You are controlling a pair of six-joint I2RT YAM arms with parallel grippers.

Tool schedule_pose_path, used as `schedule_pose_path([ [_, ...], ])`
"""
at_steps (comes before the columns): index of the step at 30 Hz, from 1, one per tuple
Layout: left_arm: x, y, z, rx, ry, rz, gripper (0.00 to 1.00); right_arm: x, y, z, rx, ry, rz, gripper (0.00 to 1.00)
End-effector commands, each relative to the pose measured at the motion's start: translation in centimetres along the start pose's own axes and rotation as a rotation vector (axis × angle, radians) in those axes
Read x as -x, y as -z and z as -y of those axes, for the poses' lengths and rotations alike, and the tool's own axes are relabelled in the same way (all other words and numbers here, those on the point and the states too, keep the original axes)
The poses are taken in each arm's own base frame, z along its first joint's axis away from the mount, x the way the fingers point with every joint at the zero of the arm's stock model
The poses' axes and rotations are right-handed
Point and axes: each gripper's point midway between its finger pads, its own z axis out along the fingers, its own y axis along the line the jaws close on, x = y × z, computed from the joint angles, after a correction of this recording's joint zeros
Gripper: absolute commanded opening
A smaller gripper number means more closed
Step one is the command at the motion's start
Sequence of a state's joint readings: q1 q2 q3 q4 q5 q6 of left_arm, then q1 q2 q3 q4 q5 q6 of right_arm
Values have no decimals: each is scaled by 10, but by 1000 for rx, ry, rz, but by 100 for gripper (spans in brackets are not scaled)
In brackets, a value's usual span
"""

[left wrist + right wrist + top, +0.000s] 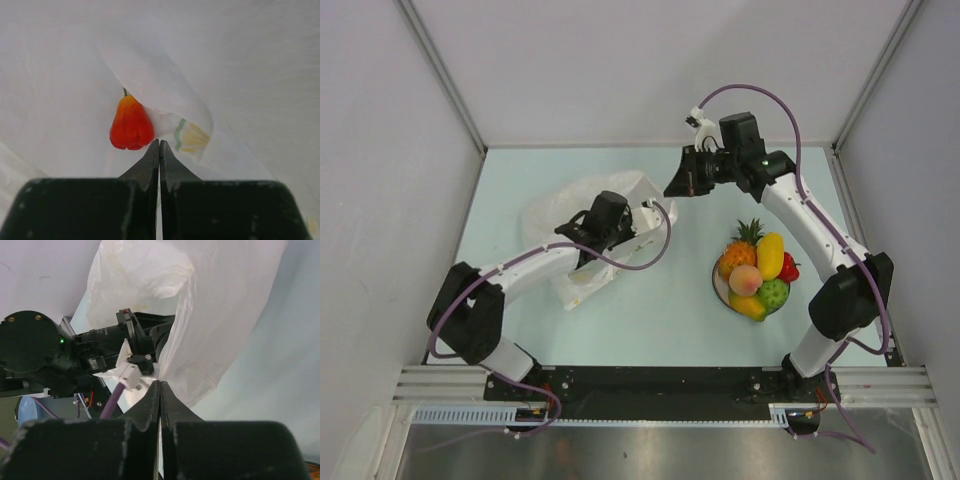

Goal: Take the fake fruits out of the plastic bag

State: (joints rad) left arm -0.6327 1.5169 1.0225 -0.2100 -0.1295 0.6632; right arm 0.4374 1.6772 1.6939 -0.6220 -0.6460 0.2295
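Note:
The plastic bag (560,205) lies crumpled at the left of the table. My left gripper (159,142) is inside it, shut, with nothing seen between its jaws. Just past its tips, slightly left, a red-orange fake fruit (131,125) with a green stem rests on the bag's film (240,65). My right gripper (672,188) is shut on the bag's raised edge (225,300) at the bag's right corner. Other fake fruits are piled on a white plate (717,283): pineapple (740,250), mango (770,255), strawberry (788,268), peach (745,279), green lumpy fruit (773,293), lemon (748,306).
The left arm's wrist (605,220) and its purple cable (655,250) sit over the bag's mouth, close to my right gripper. Grey walls enclose the table on three sides. A folded piece of film with a yellow and green print (192,137) lies right of the fruit.

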Motion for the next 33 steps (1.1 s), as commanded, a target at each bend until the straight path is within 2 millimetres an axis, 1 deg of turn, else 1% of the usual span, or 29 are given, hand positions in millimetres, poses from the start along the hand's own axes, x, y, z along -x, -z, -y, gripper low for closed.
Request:
schedule_pose_path([
  [1, -11, -14, -27, 135, -94, -79, 0, 11, 15, -13, 34, 9, 48, 0],
  [3, -21, -22, -26, 144, -129, -121, 0, 12, 16, -14, 41, 10, 50, 0],
  [4, -21, -26, -27, 156, -136, -121, 0, 12, 16, -16, 44, 11, 50, 0],
  [6, -26, -30, -33, 183, -144, -149, 0, 14, 16, -18, 54, 18, 56, 0],
  [7, -29, -37, -34, 183, -143, -168, 0, 14, 16, -19, 57, 20, 54, 0],
  [9, -40, -44, -43, 208, -96, -212, 7, 14, 16, -22, 64, 28, 53, 0],
  [10, -43, -51, -46, 202, -45, -240, 14, 13, 16, -22, 64, 31, 53, 0],
  [11, -52, -54, -53, 203, -1, -264, 29, 12, 16, -24, 68, 37, 51, 0],
  [12, -51, -54, -61, 201, 39, -279, 37, 11, 16, -24, 67, 37, 49, 0],
  [13, -61, -59, -64, 203, 102, -301, 44, 11, 16, -24, 67, 40, 49, 0],
  [14, -63, -60, -67, 203, 125, -302, 57, 10, 16, -26, 70, 42, 47, 0],
  [15, -61, -60, -68, 198, 137, -290, 61, 10, 16, -26, 69, 43, 47, 0],
  [16, -61, -59, -72, 208, 149, -283, 64, 10, 16, -26, 65, 44, 47, 0],
  [19, -55, -59, -76, 212, 150, -260, 73, 8, 16, -24, 61, 44, 45, 0],
  [20, -55, -61, -76, 210, 149, -262, 78, 8, 16, -24, 60, 42, 45, 0],
  [22, -52, -64, -79, 205, 151, -266, 80, 7, 15, -22, 58, 40, 42, 0],
  [23, -58, -71, -73, 180, 149, -288, 80, 7, 14, -22, 59, 39, 40, 0],
  [24, -56, -73, -75, 165, 150, -299, 80, 8, 14, -23, 58, 41, 43, 0],
  [27, -65, -84, -71, 142, 164, -340, 80, 10, 13, -22, 55, 50, 45, 0],
  [29, -69, -88, -74, 154, 174, -348, 80, 9, 13, -20, 49, 46, 41, 0],
  [32, -71, -93, -82, 174, 186, -340, 80, 8, 13, -19, 41, 53, 39, 0],
  [33, -68, -95, -86, 180, 184, -334, 81, 7, 12, -18, 38, 51, 38, 0],
])
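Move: The red wax apple lies inside the bag about 12 cm ahead of the left fingertips, some 4 cm to their left and 11 cm lower. The bag rim pinched by the right gripper is about 20 cm to the left hand's right, level with it and 15 cm higher. The bag's near edge lies some 13 cm back, 4 cm left and 11 cm down. From the right hand the wax apple is roughly 11 cm ahead, 22 cm left and 27 cm below. Bring the left gripper deeper into the bag towards the red wax apple: about 10 cm forward, with some 6 cm each of left and down, lifting slightly midway before sinking again. Turn the wrist about 20 degrees counter-clockwise and open the shut fingers wide on the way in, so the tips spread just short of the fruit. Keep the right gripper still, pinching the bag rim up. ##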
